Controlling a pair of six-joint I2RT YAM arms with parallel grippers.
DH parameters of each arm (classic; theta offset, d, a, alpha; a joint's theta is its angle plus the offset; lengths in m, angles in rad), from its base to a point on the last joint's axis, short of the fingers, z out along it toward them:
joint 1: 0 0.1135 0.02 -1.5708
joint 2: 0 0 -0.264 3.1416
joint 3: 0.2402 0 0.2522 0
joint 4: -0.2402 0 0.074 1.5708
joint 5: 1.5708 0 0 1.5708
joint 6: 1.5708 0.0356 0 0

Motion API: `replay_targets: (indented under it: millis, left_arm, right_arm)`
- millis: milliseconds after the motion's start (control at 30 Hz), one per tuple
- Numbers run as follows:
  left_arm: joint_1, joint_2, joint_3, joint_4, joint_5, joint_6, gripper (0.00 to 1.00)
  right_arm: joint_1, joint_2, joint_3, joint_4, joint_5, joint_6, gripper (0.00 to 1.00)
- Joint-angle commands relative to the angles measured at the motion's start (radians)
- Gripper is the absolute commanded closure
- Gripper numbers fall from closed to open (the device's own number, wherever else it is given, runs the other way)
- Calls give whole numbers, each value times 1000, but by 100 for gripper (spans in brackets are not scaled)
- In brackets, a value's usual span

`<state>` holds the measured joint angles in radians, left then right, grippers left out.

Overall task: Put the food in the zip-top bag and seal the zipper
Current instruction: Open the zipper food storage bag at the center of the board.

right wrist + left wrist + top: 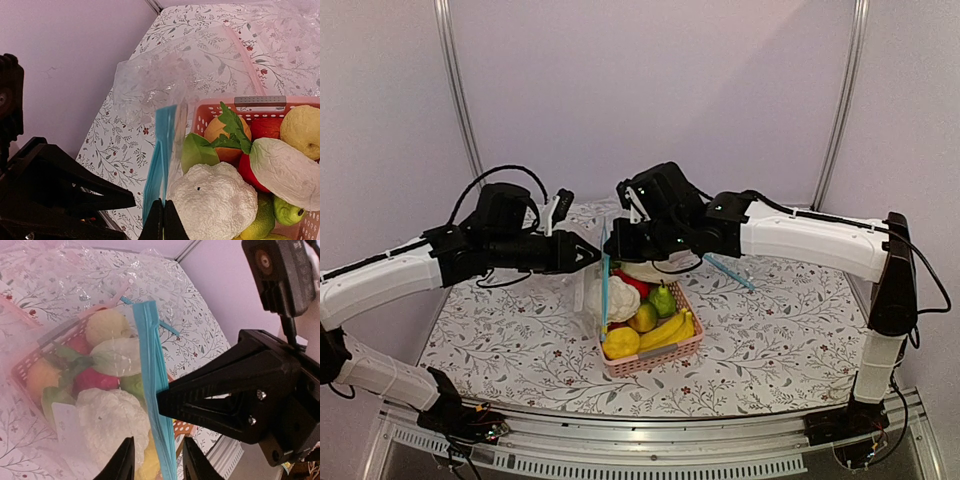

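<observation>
The zip-top bag [588, 292] hangs in the air above the left end of the basket, its light-blue zipper [605, 295] running straight down. My right gripper [163, 222] is shut on the zipper [162, 145] edge. My left gripper [159, 462] stands open, with the zipper [150, 355] passing between its fingers and touching neither. The two grippers face each other tip to tip [600, 250]. The food lies in the basket: a white oblong piece [285, 172], a yellow lemon-like fruit [301, 129] and a round green fruit [287, 211].
The pink lattice basket [660, 358] stands mid-table and also holds a white cauliflower [620, 300], a banana bunch [670, 330] and red and orange pieces. Another clear bag with a pink strip [245, 60] lies behind it. A light-blue strip [730, 272] lies to the basket's right.
</observation>
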<state>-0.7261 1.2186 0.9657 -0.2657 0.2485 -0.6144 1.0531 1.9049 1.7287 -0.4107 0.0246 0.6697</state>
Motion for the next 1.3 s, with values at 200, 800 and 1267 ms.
replay_targets:
  millis: [200,800,1267]
  left_arm:
    - [-63,94,65,-113,-156,18,69]
    - [-73,145,73,-111,-201,-1,86]
    - [-36,95,69,-143,-197,14,100]
  right_arm:
    - [7,24,33,14,-3,11,100]
    - [16,46,51,5,-1,-2,100]
    - [17,55,37,-36,60,8,100]
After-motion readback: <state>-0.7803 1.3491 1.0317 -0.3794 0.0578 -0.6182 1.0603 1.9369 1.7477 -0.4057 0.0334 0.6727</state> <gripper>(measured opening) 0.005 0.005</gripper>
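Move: The lip of the blue zipper that the left hand goes for is about 2 cm to its right, 1 cm ahead and 4 cm lower, just under the right fingers. Below the left hand's height, the cauliflower sits roughly 12 cm down, 4 cm ahead and 5 cm right. The lemon is some 7 cm back, 5 cm right and 13 cm down. From the right hand, already gripping the zipper, that lip is about 3 cm below, 1 cm left and 1 cm back. The left hand, fingers part open, sinks about 5 cm alongside the zipper strip with a slight reach forward, its fingers tipping some 10 degrees more steeply down, then shuts fully to pinch the near lip just below the right fingers. The right hand keeps its closed grip on the other side of the strip, shifting less than a centimetre left and down, so that the two hands end up holding the zipper close together. ##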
